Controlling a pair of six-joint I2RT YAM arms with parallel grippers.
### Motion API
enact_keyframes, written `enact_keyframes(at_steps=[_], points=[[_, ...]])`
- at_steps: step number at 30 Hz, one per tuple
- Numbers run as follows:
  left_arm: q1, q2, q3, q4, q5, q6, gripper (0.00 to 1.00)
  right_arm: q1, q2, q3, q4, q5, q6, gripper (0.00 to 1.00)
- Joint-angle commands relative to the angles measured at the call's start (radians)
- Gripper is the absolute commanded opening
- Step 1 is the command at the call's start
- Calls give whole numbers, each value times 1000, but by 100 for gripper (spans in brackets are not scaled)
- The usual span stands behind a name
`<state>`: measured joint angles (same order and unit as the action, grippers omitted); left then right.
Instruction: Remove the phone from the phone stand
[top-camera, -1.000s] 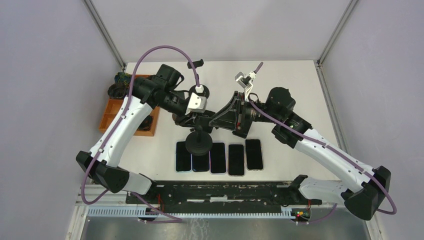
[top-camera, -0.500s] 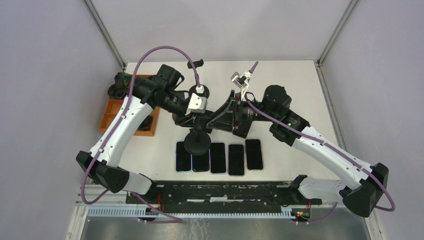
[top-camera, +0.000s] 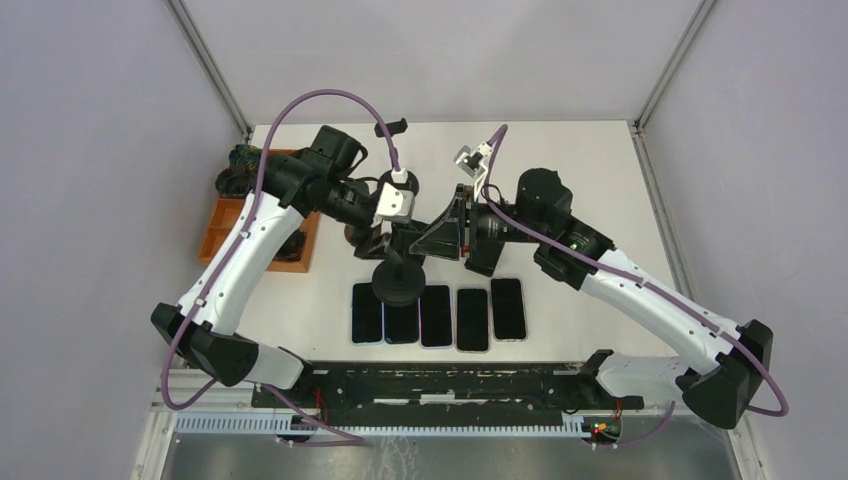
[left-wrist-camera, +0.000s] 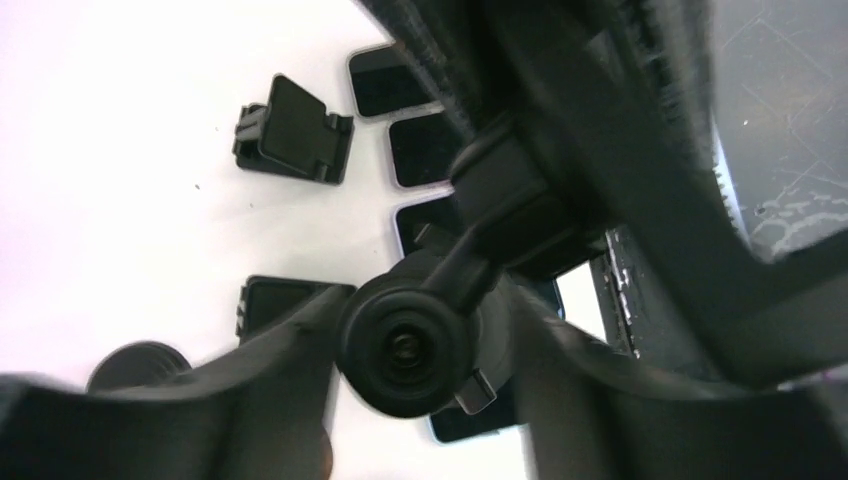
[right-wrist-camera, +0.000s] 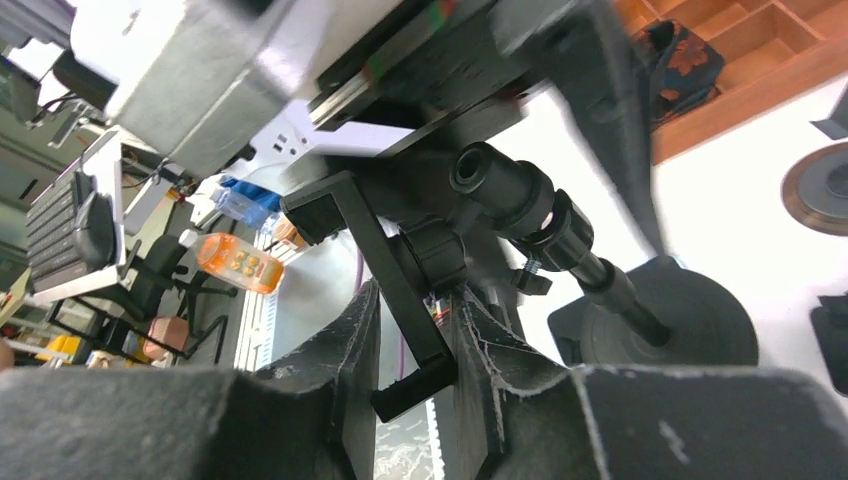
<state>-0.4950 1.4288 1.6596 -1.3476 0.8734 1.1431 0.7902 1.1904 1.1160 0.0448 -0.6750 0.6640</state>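
Note:
The black phone stand has a round base (top-camera: 398, 285) held in the air over a row of dark phones (top-camera: 436, 315). My left gripper (top-camera: 388, 240) is opening around the stand's ball joint; in the left wrist view its fingers (left-wrist-camera: 290, 350) stand apart on both sides of the knob (left-wrist-camera: 405, 345). My right gripper (top-camera: 428, 238) comes from the right. In the right wrist view its jaws (right-wrist-camera: 415, 330) stand narrowly apart around the stand's cradle plate and lip (right-wrist-camera: 410, 385); the plate is gripped between both fingers. No phone shows in the cradle.
An orange compartment tray (top-camera: 250, 225) sits at the left edge. Small black folding stands lie on the table (left-wrist-camera: 293, 130) (left-wrist-camera: 275, 300), one at the back (top-camera: 398, 126). A black rail (top-camera: 450, 385) runs along the near edge.
My right gripper has barely moved, but its fingers have closed on the cradle. The left arm and the stand have barely moved.

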Motion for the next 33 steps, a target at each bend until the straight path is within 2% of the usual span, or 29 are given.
enact_keyframes(at_steps=[1,2,3,9,13,23,28,33], points=[[-10,-29,42,79,53,-88,89,-15,-16,142,33,72,-41,0],[-10,-32,41,101,45,-122,98,-26,-13,167,11,74,-48,0],[-9,-36,40,125,39,-161,100,-40,-10,192,-5,77,-51,0],[-9,-62,49,214,-14,-313,100,-170,-17,255,-25,29,-22,0],[-9,-78,56,281,-99,-424,100,-262,2,313,-81,15,-47,0],[-5,-124,-10,494,-296,-638,100,-401,182,394,-93,0,-125,0],[-3,-109,3,475,-378,-665,100,-420,311,494,-162,51,-252,0],[-1,-101,-3,428,-451,-672,100,-439,407,513,-102,68,-304,0]])
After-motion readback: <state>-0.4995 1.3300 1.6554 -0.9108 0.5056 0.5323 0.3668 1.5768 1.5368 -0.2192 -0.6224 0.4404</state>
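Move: Both hands hold the emptied tall stand. The spot for its base lies about 23 cm ahead of the right hand, 8 cm to its right and some 30 cm below. The other tall stand is about 27 cm ahead and 8 cm left of the right hand; the right low stand is 9 cm ahead and 14 cm right. The tall stand's pole is right at the left hand's fingers; the other tall stand is about 24 cm straight ahead of that hand. Open the left fingers wide to let go of the stand's pole, then draw the left gripper forward and up, turning it some 30 degrees counter-clockwise. With the right gripper keep pinching the clamp and carry the stand about 22 cm forward and a little right, arching up first and then down towards its spot on the back of the table, turning it clockwise. ##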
